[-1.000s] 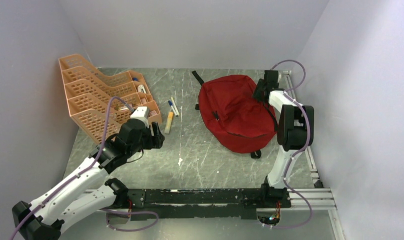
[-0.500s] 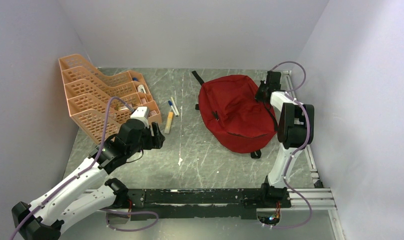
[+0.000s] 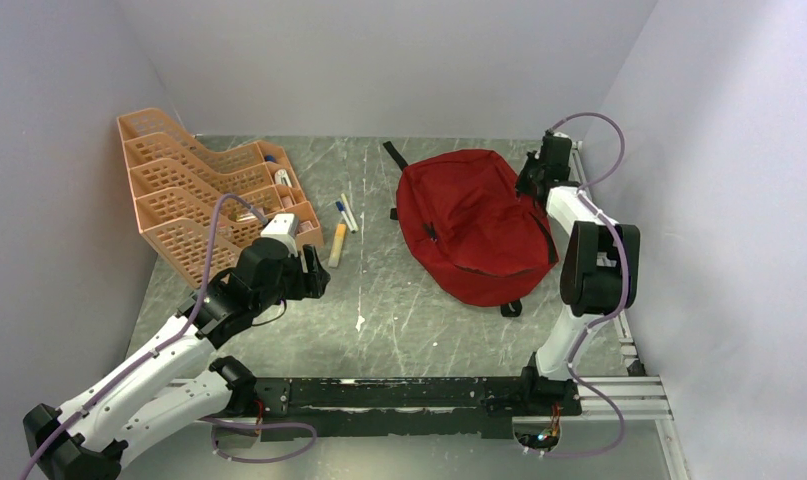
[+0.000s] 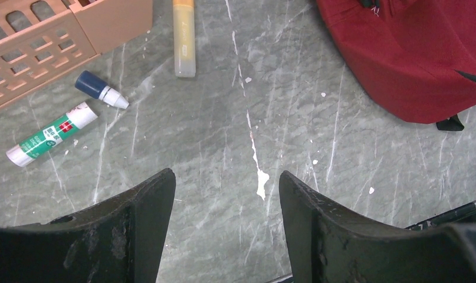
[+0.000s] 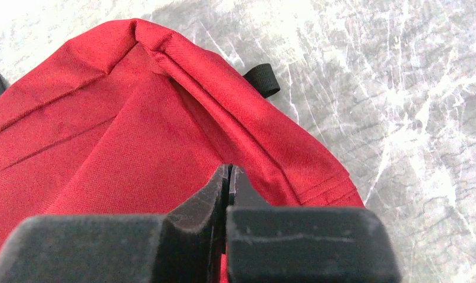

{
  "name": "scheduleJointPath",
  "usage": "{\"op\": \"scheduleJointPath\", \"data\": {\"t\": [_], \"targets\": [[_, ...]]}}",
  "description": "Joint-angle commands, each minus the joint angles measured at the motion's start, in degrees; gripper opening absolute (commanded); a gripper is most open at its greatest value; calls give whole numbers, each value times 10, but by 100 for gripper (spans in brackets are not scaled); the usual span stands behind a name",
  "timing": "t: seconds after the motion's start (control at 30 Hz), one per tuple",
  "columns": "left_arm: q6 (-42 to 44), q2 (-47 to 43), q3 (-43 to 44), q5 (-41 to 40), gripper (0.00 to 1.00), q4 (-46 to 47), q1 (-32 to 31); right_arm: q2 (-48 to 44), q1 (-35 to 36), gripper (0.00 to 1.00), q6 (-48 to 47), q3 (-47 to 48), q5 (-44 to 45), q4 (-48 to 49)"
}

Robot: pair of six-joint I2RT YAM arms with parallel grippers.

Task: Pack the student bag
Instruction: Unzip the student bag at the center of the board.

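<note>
The student bag (image 3: 474, 225) is a red fabric backpack lying flat at the right of the table. It also shows in the left wrist view (image 4: 412, 53) and fills the right wrist view (image 5: 135, 118). My right gripper (image 3: 529, 183) is at the bag's far right edge. Its jaws (image 5: 229, 168) are pressed together on the red fabric, pinching it. My left gripper (image 3: 317, 280) hovers open and empty over bare table left of the bag, with its fingers (image 4: 226, 174) wide apart.
An orange plastic tray rack (image 3: 199, 195) stands at the far left. A yellow marker (image 4: 183, 38), a blue-capped small bottle (image 4: 101, 89) and a green glue stick (image 4: 51, 134) lie beside it. Pens (image 3: 344, 213) lie mid-table. A black loop (image 5: 262, 79) sticks out from the bag's edge.
My right gripper has moved a little up and turned slightly. The left arm has not moved.
</note>
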Motion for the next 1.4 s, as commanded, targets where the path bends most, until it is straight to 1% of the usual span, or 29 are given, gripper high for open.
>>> {"op": "scheduleJointPath", "data": {"t": [0.0,0.17,0.3,0.5,0.67,0.8,0.93,1.13,1.27,1.37], "targets": [[1,-6,-7,14,69,7,-2,-30,-3,0,-4,-13,7,1],[2,-1,-11,16,69,14,-2,-63,6,0,-7,-41,-21,-9],[-1,5,-15,21,69,24,-2,-87,33,0,-10,-68,-56,-8],[-1,8,-16,24,69,24,-2,-110,121,0,-10,-97,-75,9],[0,0,-18,20,69,18,-2,-107,184,0,-7,-91,-97,9],[-3,1,-20,23,69,23,-2,-99,221,0,-3,-86,-106,15],[-1,8,-15,25,69,20,-2,-97,233,0,4,-80,-112,7],[15,12,9,22,72,34,-2,-166,257,0,33,-132,-112,3],[42,38,37,50,73,81,-2,-243,275,0,63,-187,-101,-1],[67,73,54,86,73,139,-2,-295,284,0,75,-218,-104,-20]]}}
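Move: The right hand has its shut fingers at the bag's far right part; the bag's middle lies about 11 cm to its left, 10 cm back and 6 cm lower. The bag's zip pull is roughly 22 cm left and 11 cm back, the near strap end 5 cm left and 30 cm back. From the left hand, the bag's middle is some 38 cm to the right, 19 cm ahead and 12 cm lower. Keep the right gripper shut on the red cloth and drag the bag left across the board, about 22 cm, easing back towards the base as you go and turning the hand some 30 degrees counter-clockwise. Then stop going left, pull farther back and lift about 3 cm. At the end, start the open left gripper a couple of centimetres right, towards the bag. ##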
